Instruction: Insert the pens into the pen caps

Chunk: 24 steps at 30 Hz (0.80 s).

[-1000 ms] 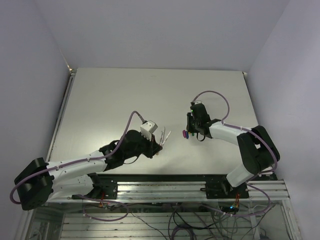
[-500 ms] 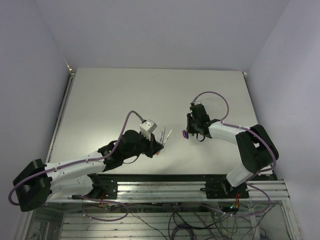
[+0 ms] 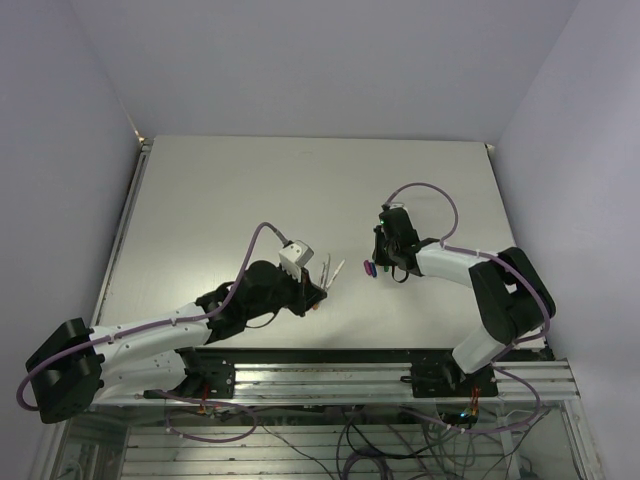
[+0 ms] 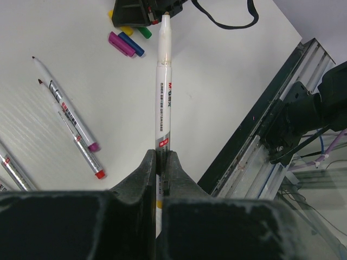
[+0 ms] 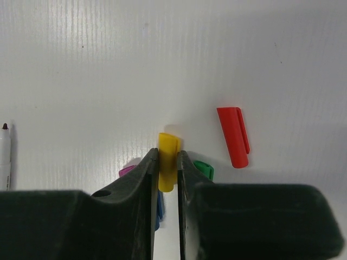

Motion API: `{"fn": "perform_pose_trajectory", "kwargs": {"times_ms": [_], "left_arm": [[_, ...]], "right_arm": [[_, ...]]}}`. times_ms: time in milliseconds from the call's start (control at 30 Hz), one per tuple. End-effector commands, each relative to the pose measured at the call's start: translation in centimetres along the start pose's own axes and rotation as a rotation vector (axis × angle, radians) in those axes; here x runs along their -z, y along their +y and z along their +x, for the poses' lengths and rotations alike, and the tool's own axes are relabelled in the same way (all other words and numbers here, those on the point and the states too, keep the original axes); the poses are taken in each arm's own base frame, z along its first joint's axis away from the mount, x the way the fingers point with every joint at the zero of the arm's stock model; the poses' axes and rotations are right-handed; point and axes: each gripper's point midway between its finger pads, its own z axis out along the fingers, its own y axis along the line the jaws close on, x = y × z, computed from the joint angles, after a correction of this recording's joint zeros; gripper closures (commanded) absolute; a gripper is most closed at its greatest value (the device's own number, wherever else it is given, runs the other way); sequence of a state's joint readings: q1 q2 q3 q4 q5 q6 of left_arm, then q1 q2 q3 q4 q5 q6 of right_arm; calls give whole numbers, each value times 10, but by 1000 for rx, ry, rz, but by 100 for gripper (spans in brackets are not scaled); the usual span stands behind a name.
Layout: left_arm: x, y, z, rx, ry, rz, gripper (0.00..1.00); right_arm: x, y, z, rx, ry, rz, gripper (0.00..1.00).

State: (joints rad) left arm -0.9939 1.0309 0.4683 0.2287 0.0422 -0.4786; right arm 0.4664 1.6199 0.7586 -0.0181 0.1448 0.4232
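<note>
My left gripper (image 4: pixel 160 154) is shut on a grey-white pen (image 4: pixel 163 92) with a yellow end, whose bare tip points at the caps. In the top view, the left gripper (image 3: pixel 315 293) is left of the right gripper (image 3: pixel 383 266). My right gripper (image 5: pixel 167 153) is down at the table, its jaws closed against both sides of the yellow pen cap (image 5: pixel 168 142). The red cap (image 5: pixel 233 136) lies to its right. The green cap (image 5: pixel 204 169), magenta cap (image 5: pixel 127 170) and blue cap (image 5: pixel 160 210) are partly hidden by the fingers. Several loose pens (image 4: pixel 68 111) lie on the table.
Another pen (image 5: pixel 5 154) shows at the left edge of the right wrist view. The table's near edge and metal rail (image 4: pixel 271 146) run close to the right of the held pen. The white table (image 3: pixel 300 190) stretches away behind both arms.
The right gripper's jaws have narrowed onto the yellow cap. The left arm shifted slightly with its pen, then held still.
</note>
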Motion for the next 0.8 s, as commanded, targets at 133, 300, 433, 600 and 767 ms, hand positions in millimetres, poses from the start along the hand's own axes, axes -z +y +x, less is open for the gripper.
{"fn": "perform_pose_trajectory", "kwargs": {"times_ms": [133,300,433,600,767], "left_arm": [[2,-9,-5,-5,-32,44,93],[5,-9,-13,-7,-69,42,93],[8,-10,-21,-29,-92,35,93],[6,-15,-35,-55,-136,55,93],[6,-25,-46,-55,-214,112,93]], "right_arm": [[-5,-6,21,5,80,34,100],[4,1,-3,5,18,9,100],[20,9,-33,-3,-73,-21,100],[56,31,-70,-31,-232,-149,100],[100,50,-100,-59,-398,-296,100]]}}
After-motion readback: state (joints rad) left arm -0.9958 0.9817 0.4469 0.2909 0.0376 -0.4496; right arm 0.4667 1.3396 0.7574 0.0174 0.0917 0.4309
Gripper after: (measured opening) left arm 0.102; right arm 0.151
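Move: The right hand's shut fingers already pinch the yellow cap on the table; the upturned tip of the pen held in the left hand is roughly 10 cm to its left, 14 cm back and 22 cm above. At table level, from the right hand, the red cap lies some 4 cm right and 3 cm farther out, the green one 2 cm right and 1 cm back. For the left hand, the yellow cap is about 16 cm ahead, 14 cm right and 13 cm below. Still pinching the yellow cap, the right hand stays down among the caps for the first half second, then lifts fast and almost straight up by about 10 cm, its fingers tipping up some 15 to 20 degrees as it carries the cap closer to the height of the waiting pen tip. The left hand keeps its hold on the upright pen and, from about halfway through, rises some 2 cm with its fingers tilting up slightly. ##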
